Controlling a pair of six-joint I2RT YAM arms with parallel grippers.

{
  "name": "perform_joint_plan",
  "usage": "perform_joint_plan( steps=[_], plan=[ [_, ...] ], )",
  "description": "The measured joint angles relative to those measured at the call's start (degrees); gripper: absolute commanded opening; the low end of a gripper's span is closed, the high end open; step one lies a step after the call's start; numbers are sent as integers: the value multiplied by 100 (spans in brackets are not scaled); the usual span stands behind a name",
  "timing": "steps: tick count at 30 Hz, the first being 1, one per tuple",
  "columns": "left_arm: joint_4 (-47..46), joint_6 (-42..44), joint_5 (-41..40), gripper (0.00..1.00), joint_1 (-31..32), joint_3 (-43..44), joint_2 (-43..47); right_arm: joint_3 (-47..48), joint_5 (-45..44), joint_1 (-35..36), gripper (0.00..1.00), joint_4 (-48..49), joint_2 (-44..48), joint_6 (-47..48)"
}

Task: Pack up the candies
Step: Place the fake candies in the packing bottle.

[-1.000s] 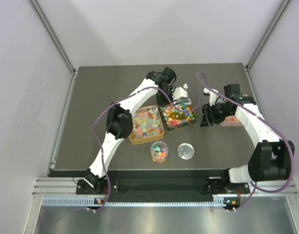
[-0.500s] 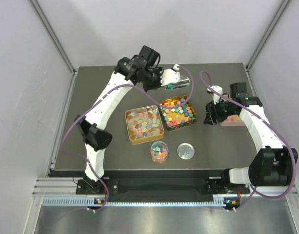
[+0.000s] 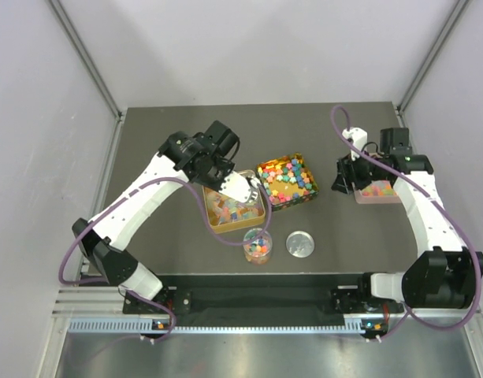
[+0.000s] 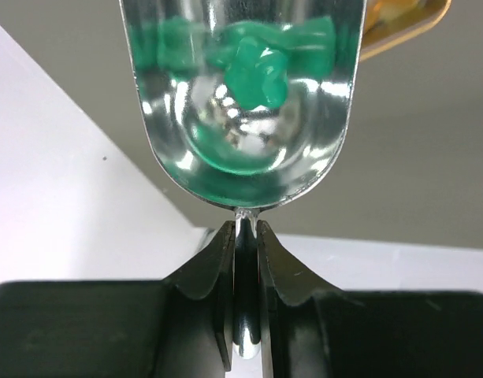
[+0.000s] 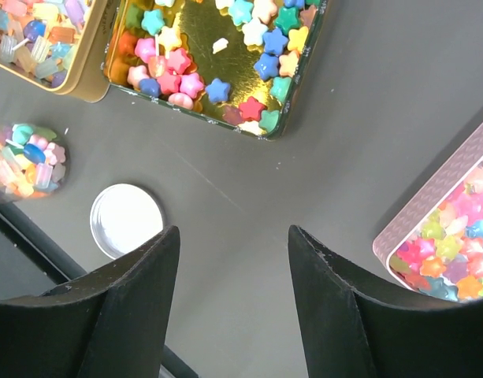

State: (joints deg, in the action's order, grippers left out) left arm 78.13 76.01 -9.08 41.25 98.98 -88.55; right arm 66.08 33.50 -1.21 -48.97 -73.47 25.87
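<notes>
My left gripper [image 4: 247,228] is shut on the thin handle of a shiny metal scoop [image 4: 241,165], and a green candy [image 4: 257,75] lies in its bowl. In the top view the left gripper [image 3: 243,187] hangs over the gold tin [image 3: 212,219], which is full of pale mixed candies [image 3: 233,209]. Star-shaped candies [image 3: 288,179] fill the dark tin [image 3: 313,189] beside it. A small clear jar [image 3: 258,245] holds more candies. My right gripper [image 3: 341,181] is open and empty above bare table, left of the pink tray [image 3: 375,197].
The round silver lid [image 3: 300,243] lies flat right of the jar, and in the right wrist view the lid [image 5: 127,220] shows just left of my left finger. The pink tray [image 5: 430,213] holds star candies. White walls stand on both sides.
The left arm swung from behind the dark tin toward me and now holds the scoop over the gold tin. The right gripper drifted slightly right and back.
</notes>
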Motion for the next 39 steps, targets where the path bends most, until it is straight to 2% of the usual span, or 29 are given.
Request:
perform_joint_plan(
  steps=[9,18,29,32,34,39],
  plan=[
    [-57,529,-391,0,568,-881,13,0,-221,0,58,-15,243,2],
    [-55,133,-540,0,1456,-1246,26,-42,-251,0,59,-173,710,68],
    [-48,-332,-1342,0,1613,-1270,-372,-461,-234,0,59,-269,1257,48],
    [-48,-531,-1355,0,1469,-1032,-544,-573,-208,0,59,-289,1373,50],
    [-24,-713,-1161,0,1161,-719,-682,-629,-142,0,59,-295,1401,55],
    [-129,-1519,-345,0,-426,726,-1235,-796,232,33,59,-302,1366,116]
  ],
)
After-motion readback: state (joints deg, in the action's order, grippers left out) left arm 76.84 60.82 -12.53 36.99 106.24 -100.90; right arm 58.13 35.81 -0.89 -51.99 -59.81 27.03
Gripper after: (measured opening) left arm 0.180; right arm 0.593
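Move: The bottle stands some 15 cm back and 11 cm to the right of the left hand, about 19 cm below the hand, which already holds the scoop with green candies. The orange tray is about 2 cm back and 5 cm right, the star-candy tray 4 cm ahead and 21 cm right, the lid 15 cm back and 23 cm right. From the right hand, the bottle lies about 15 cm back, 21 cm left and 12 cm below. Left hand, gripping the scoop, tips 6 cm back and down towards the bottle, then forward 10; right eases back. ##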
